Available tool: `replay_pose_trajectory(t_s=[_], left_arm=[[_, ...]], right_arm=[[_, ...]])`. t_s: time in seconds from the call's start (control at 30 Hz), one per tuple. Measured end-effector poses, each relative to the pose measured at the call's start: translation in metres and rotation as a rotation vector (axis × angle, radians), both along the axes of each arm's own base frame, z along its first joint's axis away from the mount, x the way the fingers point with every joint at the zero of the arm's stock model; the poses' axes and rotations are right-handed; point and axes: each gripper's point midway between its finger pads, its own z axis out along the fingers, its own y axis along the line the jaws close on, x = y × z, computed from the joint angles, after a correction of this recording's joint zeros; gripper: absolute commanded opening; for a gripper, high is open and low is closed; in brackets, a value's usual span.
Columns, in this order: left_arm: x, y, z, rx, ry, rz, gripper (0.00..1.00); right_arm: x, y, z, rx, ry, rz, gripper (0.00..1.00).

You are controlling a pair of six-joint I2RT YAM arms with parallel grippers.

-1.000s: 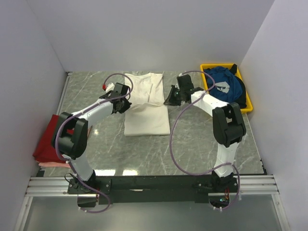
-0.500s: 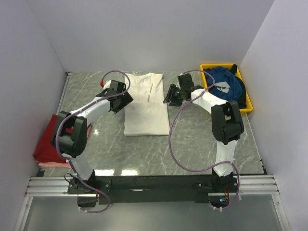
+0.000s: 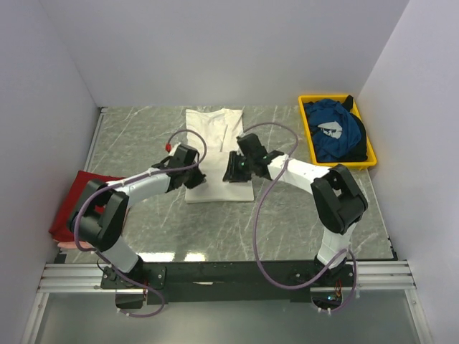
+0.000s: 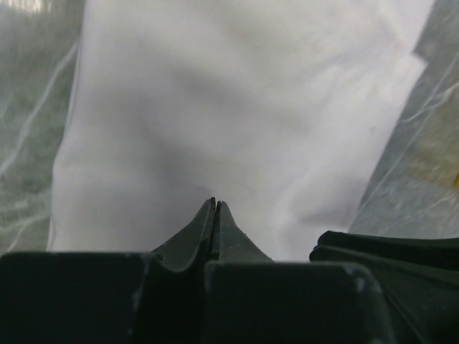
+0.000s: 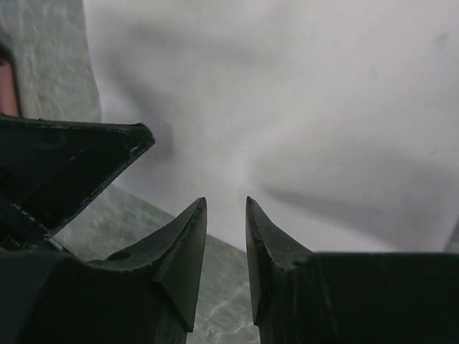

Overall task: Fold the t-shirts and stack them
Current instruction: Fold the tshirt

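The cream-white t-shirt (image 3: 215, 129) lies flat as a long folded strip in the middle of the table. Both grippers hang over its near end. My left gripper (image 3: 195, 179) is shut, fingertips pressed together just above the white cloth (image 4: 237, 107), and nothing shows between them. My right gripper (image 3: 231, 170) stands open by a narrow gap at the shirt's near edge (image 5: 287, 93), nothing in it. The dark red t-shirt (image 3: 72, 204) lies folded at the table's left edge. The blue t-shirt (image 3: 333, 132) with a white print sits bunched in the tray.
A yellow plastic tray (image 3: 306, 127) holds the blue shirt at the back right. White walls close in the left, back and right of the grey marble table (image 3: 287, 215). My two grippers are close together; the right one (image 4: 380, 247) shows in the left wrist view.
Both grippers have come from the shirt's sides at mid-length down and inward over its near end. The left one opened and shut again; the right one went from shut to open.
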Motion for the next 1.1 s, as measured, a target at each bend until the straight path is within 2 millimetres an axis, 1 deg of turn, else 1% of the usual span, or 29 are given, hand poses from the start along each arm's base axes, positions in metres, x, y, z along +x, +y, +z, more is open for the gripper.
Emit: replay_pose_trajectory(t_s=[0.07,0.2,0.3,0.43,0.53,0.63,0.87,0.97,1.1], left_arm=[[-0.016,-0.003,-0.014,-0.010,0.035,-0.013,0.01],[-0.030,-0.005,-0.019,-0.030,0.044,-0.021,0.01],[-0.037,-0.004,-0.018,-0.044,0.034,-0.019,0.01],[-0.046,0.001,-0.023,-0.049,0.036,-0.010,0.01],[-0.057,0.010,-0.035,-0.037,0.061,0.006,0.01],[-0.063,0.014,-0.043,-0.027,0.080,0.016,0.01],[-0.064,0.020,-0.040,-0.025,0.065,0.044,0.01],[-0.063,0.025,-0.033,-0.015,0.049,0.059,0.01],[-0.064,0.033,-0.031,0.005,0.046,0.078,0.01]], right_arm=[[-0.018,0.006,-0.012,-0.009,0.028,0.022,0.35],[-0.044,0.015,-0.030,-0.018,0.063,0.052,0.33],[-0.053,0.013,-0.040,-0.027,0.082,0.054,0.32],[-0.059,0.004,-0.053,-0.049,0.090,0.034,0.32],[-0.060,-0.003,-0.053,-0.047,0.081,0.018,0.32],[-0.061,-0.011,-0.053,-0.047,0.080,0.004,0.32],[-0.064,-0.034,-0.052,-0.025,0.091,-0.037,0.32],[-0.063,-0.044,-0.051,-0.020,0.095,-0.061,0.32],[-0.060,-0.058,-0.052,-0.003,0.099,-0.092,0.32]])
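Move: The shirt's near left corner is about 7 cm back and 5 cm to the left of my left hand, roughly 5 cm lower. From my right hand its near right corner lies some 7 cm back, 8 cm to the right and 6 cm down. The far edge of the folded-over layer is centred 8 cm ahead and 5 cm right of my left hand; the collar end is about 22 cm ahead of it and 4 cm right. I draw both hands back and down over the folded shirt, then spread them towards its two near corners. My right hand comes back 6 cm and sinks 5 cm, then slides level to the right about 6 cm, fingers still a third open; my left, kept shut, goes back 6 cm and down 4 cm, then eases left 3 cm, rising slightly. ##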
